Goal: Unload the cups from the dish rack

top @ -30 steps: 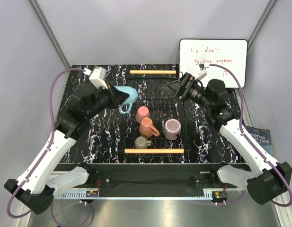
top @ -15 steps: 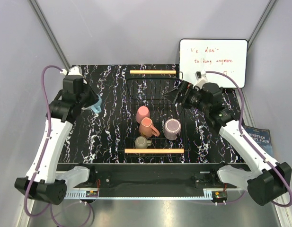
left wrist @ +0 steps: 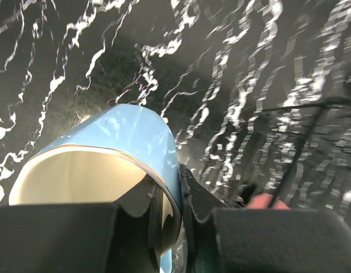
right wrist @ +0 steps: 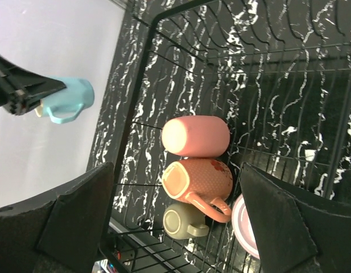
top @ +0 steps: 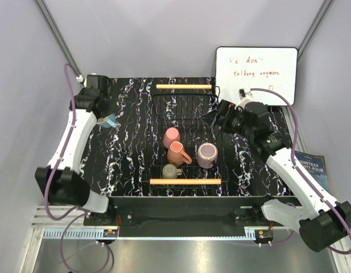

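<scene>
The light blue cup (top: 109,121) hangs over the marbled table's far left, outside the dish rack (top: 185,181). My left gripper (top: 102,115) is shut on its rim, one finger against the cup's pale inside and one outside the blue cup (left wrist: 127,139). In the rack lie the pink cup (top: 171,136), the orange cup (top: 178,152), the mauve cup (top: 207,154) and the olive cup (top: 170,170). My right gripper (top: 213,117) hovers open over the rack's right back part. The right gripper (right wrist: 176,170) looks down at the pink cup (right wrist: 195,135), orange cup (right wrist: 201,177) and olive cup (right wrist: 184,220).
A white whiteboard (top: 256,74) with writing stands at the back right. A booklet (top: 312,165) lies off the table's right edge. The blue cup (right wrist: 65,100) hangs close to the table's left edge, by the grey wall. The rack's wire rim (right wrist: 142,74) runs below my right gripper.
My left arm has swung farther left and back, carrying the blue cup from beside the rack to the table's far left. The right gripper shifted slightly and stayed open.
</scene>
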Controlling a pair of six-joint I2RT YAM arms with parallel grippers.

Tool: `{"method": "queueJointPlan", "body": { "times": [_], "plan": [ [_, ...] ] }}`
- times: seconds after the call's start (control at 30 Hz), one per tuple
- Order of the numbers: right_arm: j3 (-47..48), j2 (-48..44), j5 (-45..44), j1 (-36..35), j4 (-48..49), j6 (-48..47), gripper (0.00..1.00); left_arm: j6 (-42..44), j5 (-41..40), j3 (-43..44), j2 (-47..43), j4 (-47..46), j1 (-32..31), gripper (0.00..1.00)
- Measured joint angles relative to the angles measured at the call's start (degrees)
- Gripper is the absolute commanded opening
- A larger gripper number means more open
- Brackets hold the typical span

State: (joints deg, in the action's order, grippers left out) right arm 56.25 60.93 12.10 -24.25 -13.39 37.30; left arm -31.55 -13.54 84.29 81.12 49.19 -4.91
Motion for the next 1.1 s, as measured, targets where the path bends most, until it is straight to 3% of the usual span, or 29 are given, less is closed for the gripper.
{"method": "queueJointPlan", "body": {
  "times": [0.23,0.6,1.1],
  "plan": [
    [0.0,1.1,-1.3,0.0,-1.5,0.0,1.00,-0.7,-0.2,3.8,12.3,2.1,3.5,0.00],
    [0.0,3.3,-1.4,0.0,-1.7,-0.4,1.00,-1.3,-0.7,23.0,29.0,5.3,9.3,0.00],
    [0.0,6.7,-1.4,0.0,-2.0,-1.5,1.00,-1.0,-0.5,21.5,37.8,4.3,9.8,0.00]
  ]
}}
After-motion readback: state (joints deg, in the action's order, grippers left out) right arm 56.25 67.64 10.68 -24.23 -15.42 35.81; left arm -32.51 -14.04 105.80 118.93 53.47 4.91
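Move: The left hand holds the light blue cup by its rim; the bare patch of counter it is being taken to lies about 10 cm ahead, 7 cm left and some 23 cm below. The pink cup in the rack is roughly 27 cm to this hand's right and 3 cm back, and the orange mug some 30 cm right and 11 cm back, both about 18 cm lower. From the right hand, that patch is about 16 cm ahead, 54 cm left and 27 cm down. The left hand keeps its pinch on the blue cup's rim and lowers it about 14 cm in all towards the bare counter left of the rack: first down some 6 cm, then nearly level about 9 cm forward and 7 cm left, then down again, slowing at the end, while the wrist tips the fingers some 20 degrees nearer to straight down and swings slightly counter-clockwise. The open, empty right hand meanwhile sinks about 5 cm over the rack. ##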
